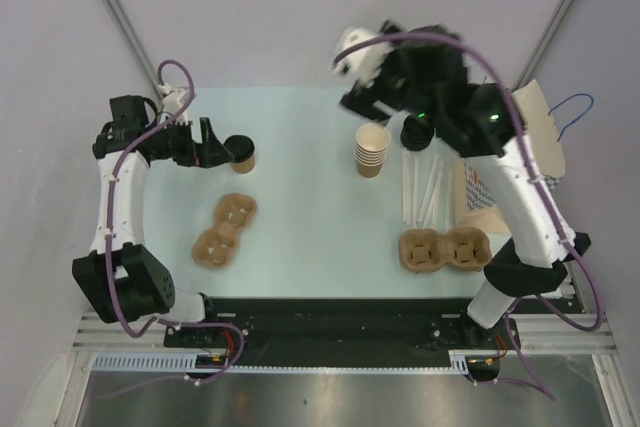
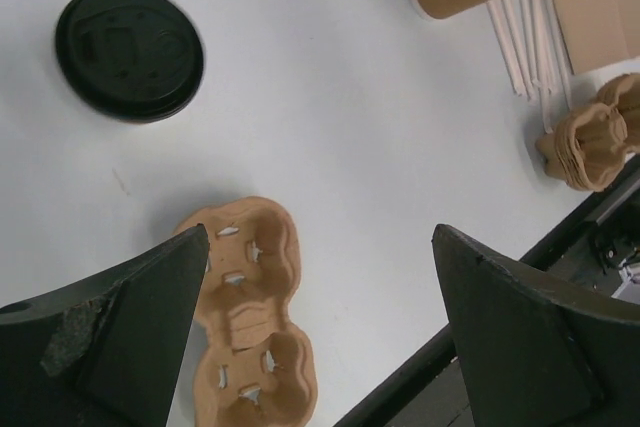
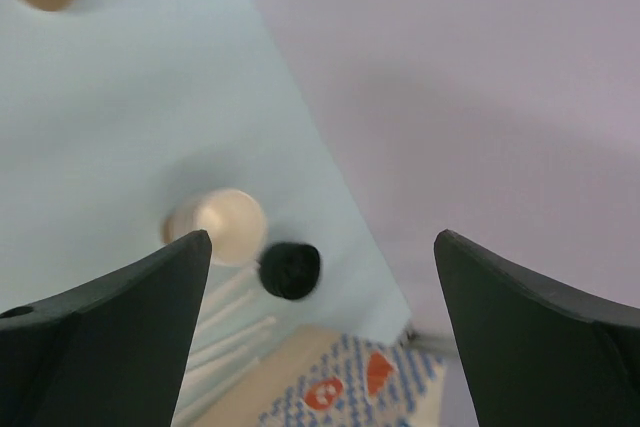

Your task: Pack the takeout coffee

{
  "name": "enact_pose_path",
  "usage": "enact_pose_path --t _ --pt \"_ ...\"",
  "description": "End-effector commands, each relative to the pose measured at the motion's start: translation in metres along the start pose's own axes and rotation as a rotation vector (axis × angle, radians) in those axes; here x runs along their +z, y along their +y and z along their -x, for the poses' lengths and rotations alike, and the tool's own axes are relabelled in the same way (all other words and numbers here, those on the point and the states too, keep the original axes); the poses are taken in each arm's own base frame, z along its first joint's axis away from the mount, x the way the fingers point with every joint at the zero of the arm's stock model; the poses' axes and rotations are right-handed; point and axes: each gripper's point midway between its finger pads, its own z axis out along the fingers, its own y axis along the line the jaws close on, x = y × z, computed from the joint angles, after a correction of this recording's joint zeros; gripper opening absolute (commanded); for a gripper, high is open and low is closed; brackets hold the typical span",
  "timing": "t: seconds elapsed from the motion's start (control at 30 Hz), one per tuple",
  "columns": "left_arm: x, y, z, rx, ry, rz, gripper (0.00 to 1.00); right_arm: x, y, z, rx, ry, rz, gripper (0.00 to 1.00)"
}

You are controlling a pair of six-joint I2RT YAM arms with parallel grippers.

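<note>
The takeout coffee (image 1: 240, 154), a tan paper cup with a black lid, stands upright on the table at the back left. In the left wrist view its lid (image 2: 128, 52) lies at the upper left, outside the fingers. My left gripper (image 1: 212, 144) hangs open just left of the cup, with nothing between its fingers (image 2: 320, 247). A two-cup pulp carrier (image 1: 225, 229) lies in front of the cup and shows below the left fingers (image 2: 250, 317). My right gripper (image 1: 368, 107) is raised and open and empty (image 3: 320, 247), behind the stack of lidless cups.
A stack of lidless tan cups (image 1: 372, 150) stands at centre right, with a separate black lid (image 1: 415, 133) beside it. White straws (image 1: 425, 192) lie in a row. Stacked pulp carriers (image 1: 445, 250) sit front right. A paper bag (image 1: 540, 137) and patterned paper (image 1: 480, 187) lie far right.
</note>
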Motion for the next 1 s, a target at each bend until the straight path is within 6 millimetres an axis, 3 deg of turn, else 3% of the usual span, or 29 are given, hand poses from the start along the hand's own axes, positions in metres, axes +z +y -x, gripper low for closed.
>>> enact_pose_path --t 0.0,0.03,0.07,0.1,0.13,0.17,0.23,0.27,0.33,0.37,0.4,0.47,0.5,0.57,0.6,0.8,0.97 --pt "0.000 -0.024 0.012 0.106 -0.049 -0.024 1.00 -0.090 -0.090 -0.035 0.154 -0.013 -0.237 1.00" --pt "0.001 -0.028 0.015 0.105 -0.058 -0.048 1.00 -0.106 -0.112 -0.052 0.167 -0.010 -0.288 1.00" --pt "0.002 -0.030 0.016 0.085 -0.062 -0.060 1.00 -0.137 -0.127 -0.059 0.157 -0.026 -0.351 1.00" --pt "0.002 -0.033 0.018 0.075 -0.067 -0.074 0.99 -0.140 -0.128 -0.077 0.160 0.003 -0.354 1.00" --pt "0.003 -0.035 0.019 0.055 -0.071 -0.088 1.00 -0.157 -0.147 -0.095 0.159 0.007 -0.408 1.00" --pt "0.002 -0.039 0.020 0.047 -0.075 -0.109 0.99 -0.179 -0.150 -0.100 0.126 0.005 -0.445 1.00" --pt "0.002 -0.042 0.022 0.032 -0.086 -0.124 1.00 -0.182 -0.152 -0.128 0.111 0.044 -0.433 1.00" --pt "0.002 -0.042 0.023 0.029 -0.090 -0.125 1.00 -0.201 -0.165 -0.153 0.123 0.111 -0.496 1.00" --pt "0.003 -0.043 0.023 0.027 -0.098 -0.126 0.99 -0.206 -0.169 -0.177 0.145 0.110 -0.466 1.00" --pt "0.002 -0.043 0.023 0.028 -0.103 -0.127 1.00 -0.228 -0.181 -0.206 0.179 0.175 -0.522 1.00" --pt "0.002 -0.044 0.022 0.027 -0.103 -0.128 0.99 -0.222 -0.184 -0.220 0.204 0.147 -0.477 1.00" --pt "0.003 -0.044 0.020 0.023 -0.103 -0.127 0.99 -0.230 -0.186 -0.245 0.233 0.181 -0.451 1.00" --pt "0.003 -0.044 0.019 0.024 -0.101 -0.132 1.00 -0.218 -0.190 -0.272 0.229 0.213 -0.398 1.00" --pt "0.004 -0.042 0.019 0.023 -0.096 -0.128 1.00 -0.212 -0.184 -0.288 0.235 0.250 -0.334 0.99" --pt "0.004 -0.042 0.019 0.023 -0.094 -0.131 1.00 -0.202 -0.183 -0.306 0.256 0.259 -0.289 1.00" --pt "0.009 -0.039 0.017 0.007 -0.091 -0.138 0.99 -0.162 -0.171 -0.347 0.195 0.285 -0.116 1.00" --pt "0.013 -0.038 0.015 -0.010 -0.088 -0.147 1.00 -0.119 -0.161 -0.362 0.044 0.261 -0.003 1.00"
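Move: Some 37 cm to the right of the right hand, 11 cm ahead and 34 cm below, stands the open paper bag. Nearer lie the cup stack, about 12 cm ahead, 6 cm right, and the black lids, 20 cm ahead, 18 cm right, both some 40 cm down. For the left hand, the lidded cup is 11 cm ahead, 1 cm right and 18 cm lower; the cup tray is 5 cm back, 1 cm left, 22 cm below. Sweeping fast to its right, high above the table, the right hand travels some 43 cm towards the bag, rising and drawing back a little, then curves forward and sinks about 17 cm near the bag's right-hand handle, wide open. The wrist swings clockwise nearly 40 degrees, returns about halfway and ends tipped down. The open left hand edges 3 cm right. ##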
